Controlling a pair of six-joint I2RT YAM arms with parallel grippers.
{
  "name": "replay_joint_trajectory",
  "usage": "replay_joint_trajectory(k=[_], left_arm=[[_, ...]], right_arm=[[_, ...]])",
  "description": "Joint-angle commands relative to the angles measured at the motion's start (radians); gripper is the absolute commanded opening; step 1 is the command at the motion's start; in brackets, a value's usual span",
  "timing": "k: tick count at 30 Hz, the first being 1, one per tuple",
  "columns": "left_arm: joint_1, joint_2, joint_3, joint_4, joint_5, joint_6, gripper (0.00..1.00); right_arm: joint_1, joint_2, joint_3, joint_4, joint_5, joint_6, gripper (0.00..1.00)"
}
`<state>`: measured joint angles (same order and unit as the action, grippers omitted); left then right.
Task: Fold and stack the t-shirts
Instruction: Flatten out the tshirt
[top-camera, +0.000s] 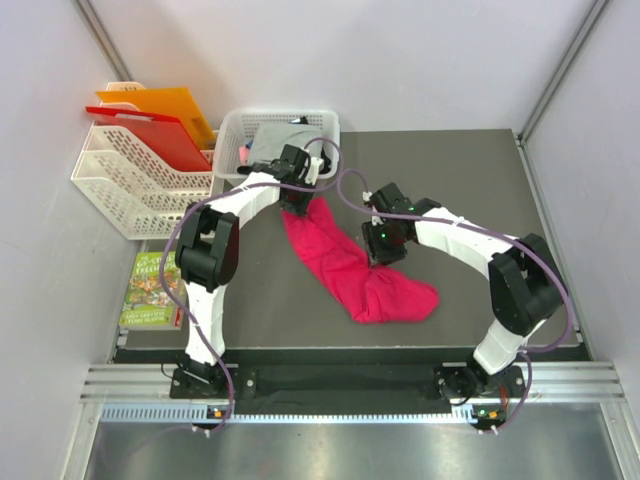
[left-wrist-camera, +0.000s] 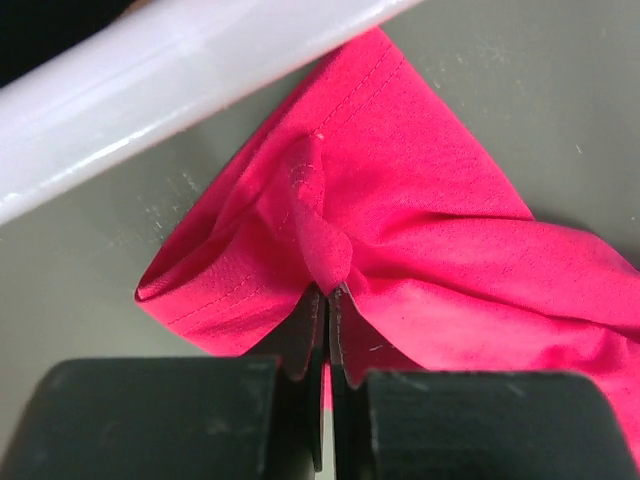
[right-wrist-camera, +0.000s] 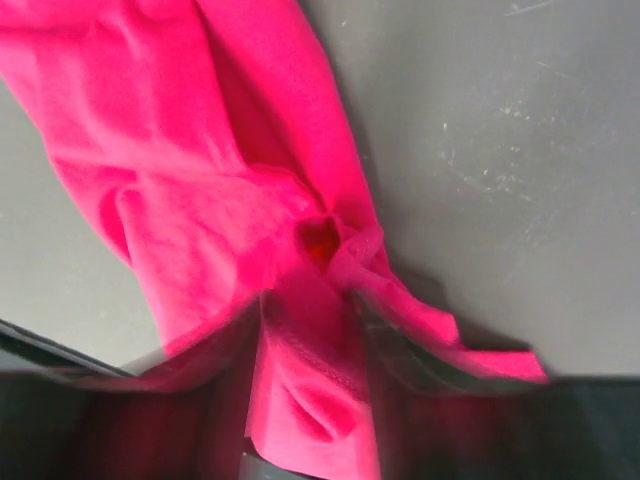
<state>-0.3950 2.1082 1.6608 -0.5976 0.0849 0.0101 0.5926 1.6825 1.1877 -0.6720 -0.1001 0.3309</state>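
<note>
A bright pink-red t-shirt (top-camera: 355, 275) lies crumpled in a long diagonal band on the dark table (top-camera: 470, 180). My left gripper (top-camera: 297, 205) sits at the shirt's far end beside the basket. In the left wrist view this gripper (left-wrist-camera: 328, 290) is shut on a small pinch of the shirt's hemmed corner (left-wrist-camera: 400, 190). My right gripper (top-camera: 380, 250) is over the middle of the shirt. In the right wrist view, its blurred jaws (right-wrist-camera: 308, 310) are closing on a thick fold of the pink cloth (right-wrist-camera: 200, 180). A grey t-shirt (top-camera: 268, 140) lies in the basket.
A white basket (top-camera: 232, 125) stands at the table's far left edge, its rim (left-wrist-camera: 150, 70) just beyond my left gripper. Left of it, a white rack (top-camera: 120, 185) holds orange and red folders (top-camera: 160, 115). A green book (top-camera: 155, 290) lies on the table's left side.
</note>
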Motion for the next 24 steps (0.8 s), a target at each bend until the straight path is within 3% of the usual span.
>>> replay_joint_trajectory(k=[1,3,8,14,19,24], left_arm=[[0.001,-0.042,0.011,0.012,-0.010,0.002,0.00],[0.002,-0.066,0.008,0.010,-0.014,0.004,0.00],[0.002,-0.140,0.004,-0.008,-0.031,0.017,0.00],[0.022,-0.246,0.072,-0.080,-0.124,0.082,0.00],[0.073,-0.289,0.250,-0.169,-0.197,0.129,0.00],[0.087,-0.327,0.304,-0.225,-0.283,0.183,0.00]], right_arm=[[-0.007,-0.040,0.016,0.031,-0.042,0.000,0.21],[-0.007,-0.052,0.024,0.014,-0.044,0.000,0.00],[-0.007,-0.119,0.058,-0.062,-0.029,0.003,0.00],[-0.036,-0.219,0.255,-0.185,0.025,0.016,0.00],[-0.145,-0.230,0.501,-0.308,0.031,0.017,0.00],[-0.293,-0.204,0.636,-0.331,0.054,0.008,0.00]])
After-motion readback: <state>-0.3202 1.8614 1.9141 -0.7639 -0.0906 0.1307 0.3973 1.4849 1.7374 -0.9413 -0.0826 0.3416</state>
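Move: The left hand already pinches the upper-left end of the pink t-shirt, whose middle lies about 17 cm back and 12 cm to its right, almost level in height. The right hand's half-open fingers straddle the shirt's right side, its middle some 4 cm to the left and 1 cm back. The white bin's middle is about 19 cm ahead and 5 cm left of the left hand, with the folded grey shirt inside it roughly 21 cm ahead, 3 cm left. Up and apart with both hands, after the right fingers shut and pinch the pink t-shirt near the table while the left keeps its grip. Slow at first, then quick: the right climbs about 24 cm, finishing forward and rightward, the left about 19 cm, drifting left towards the bin; both wrists tip the fingers more forward. ##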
